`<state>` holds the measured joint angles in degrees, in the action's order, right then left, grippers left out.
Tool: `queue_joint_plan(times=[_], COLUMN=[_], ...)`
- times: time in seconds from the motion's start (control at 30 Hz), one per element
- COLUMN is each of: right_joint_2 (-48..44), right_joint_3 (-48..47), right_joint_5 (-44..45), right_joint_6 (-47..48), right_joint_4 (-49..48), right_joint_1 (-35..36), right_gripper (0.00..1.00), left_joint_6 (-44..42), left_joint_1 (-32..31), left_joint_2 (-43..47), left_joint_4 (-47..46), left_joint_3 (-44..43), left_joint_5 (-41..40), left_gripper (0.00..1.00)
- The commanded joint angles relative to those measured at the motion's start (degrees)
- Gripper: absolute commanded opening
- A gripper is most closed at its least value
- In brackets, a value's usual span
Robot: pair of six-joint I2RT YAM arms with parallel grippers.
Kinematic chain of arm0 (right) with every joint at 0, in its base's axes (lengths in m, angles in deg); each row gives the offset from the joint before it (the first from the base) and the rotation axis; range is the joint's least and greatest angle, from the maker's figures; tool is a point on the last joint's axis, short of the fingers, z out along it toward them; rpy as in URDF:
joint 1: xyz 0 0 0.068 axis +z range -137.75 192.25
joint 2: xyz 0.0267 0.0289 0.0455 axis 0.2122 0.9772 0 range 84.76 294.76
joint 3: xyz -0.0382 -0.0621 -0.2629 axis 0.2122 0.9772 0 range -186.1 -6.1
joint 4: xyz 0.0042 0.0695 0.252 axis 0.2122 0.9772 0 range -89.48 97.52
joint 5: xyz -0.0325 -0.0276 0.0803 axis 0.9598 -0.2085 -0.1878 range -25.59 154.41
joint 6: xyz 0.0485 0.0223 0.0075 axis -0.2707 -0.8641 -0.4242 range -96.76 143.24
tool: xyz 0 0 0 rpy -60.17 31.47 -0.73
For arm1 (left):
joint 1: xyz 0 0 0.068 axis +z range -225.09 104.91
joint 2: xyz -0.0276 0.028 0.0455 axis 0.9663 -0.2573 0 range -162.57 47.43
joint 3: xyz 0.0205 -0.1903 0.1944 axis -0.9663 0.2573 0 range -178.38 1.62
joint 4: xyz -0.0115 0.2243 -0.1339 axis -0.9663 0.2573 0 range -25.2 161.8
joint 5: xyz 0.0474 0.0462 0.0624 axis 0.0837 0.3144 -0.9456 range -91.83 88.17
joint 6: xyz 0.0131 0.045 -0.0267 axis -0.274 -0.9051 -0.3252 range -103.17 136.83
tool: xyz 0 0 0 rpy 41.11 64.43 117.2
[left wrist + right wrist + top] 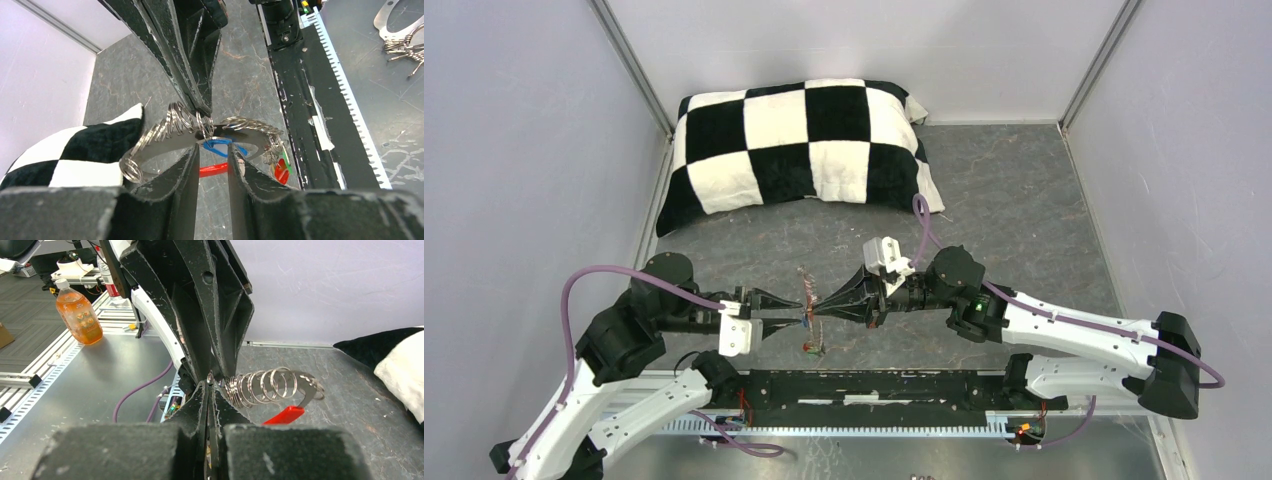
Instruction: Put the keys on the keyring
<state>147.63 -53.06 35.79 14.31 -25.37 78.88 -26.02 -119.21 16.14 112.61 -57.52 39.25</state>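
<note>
The keyring (165, 142) (804, 285), a flat silvery loop threaded with several small wire rings, hangs above the table between both grippers. My right gripper (210, 382) is shut on it at a small ring, and the wire rings fan out to the right (260, 385). My left gripper (214, 149) meets it tip to tip. Its jaws stand partly apart, with the blue key (216, 144) not yet gripped between the closing fingertips. A red key (212, 170) hangs below (283, 415). Another red tag (281, 171) and a green one (286, 161) dangle at the loop's far end.
A black-and-white chequered pillow (804, 140) lies at the back of the grey table. A black rail (874, 385) runs along the near edge. Off the table stand an orange bottle (79, 315) and a second bunch of metal rings (400, 30).
</note>
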Motion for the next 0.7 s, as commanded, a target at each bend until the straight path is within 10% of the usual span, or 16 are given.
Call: queue_joint_plan(times=[0.0,0.67], right_joint_2=[0.44,0.43], right_joint_3=[-1.98,-2.02], right_joint_5=[-0.62,-0.29], right_joint_6=[0.13,-0.79], right_joint_4=[-1.76,-2.63], right_joint_1=[-0.09,-0.11], right_gripper=[0.0,0.0], left_joint_6=[-0.66,-2.26], left_joint_1=[-0.09,-0.09], left_joint_2=[-0.85,-0.18], left_joint_4=[0.19,1.57], left_joint_3=[-2.82,-1.34], left_joint_5=[2.21,1.81], left_gripper=[0.33,0.13])
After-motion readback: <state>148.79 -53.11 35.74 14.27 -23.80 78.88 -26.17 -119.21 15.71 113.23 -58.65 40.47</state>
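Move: The keyring, still pinched in the shut right fingers, has its middle about 2 cm right of the open left fingers, level and at the same height. The blue tag hangs some 3 cm below the left hand, 1 cm back and 2 cm right; the green tag is roughly 7 cm back, 2 cm right and 3 cm lower. From the right hand, the keyring's middle is about 1 cm left and 1 cm lower. Left fingers close onto the keyring's coil beside the right fingertips; right keeps its pinch, lowering about 1.5 cm. ##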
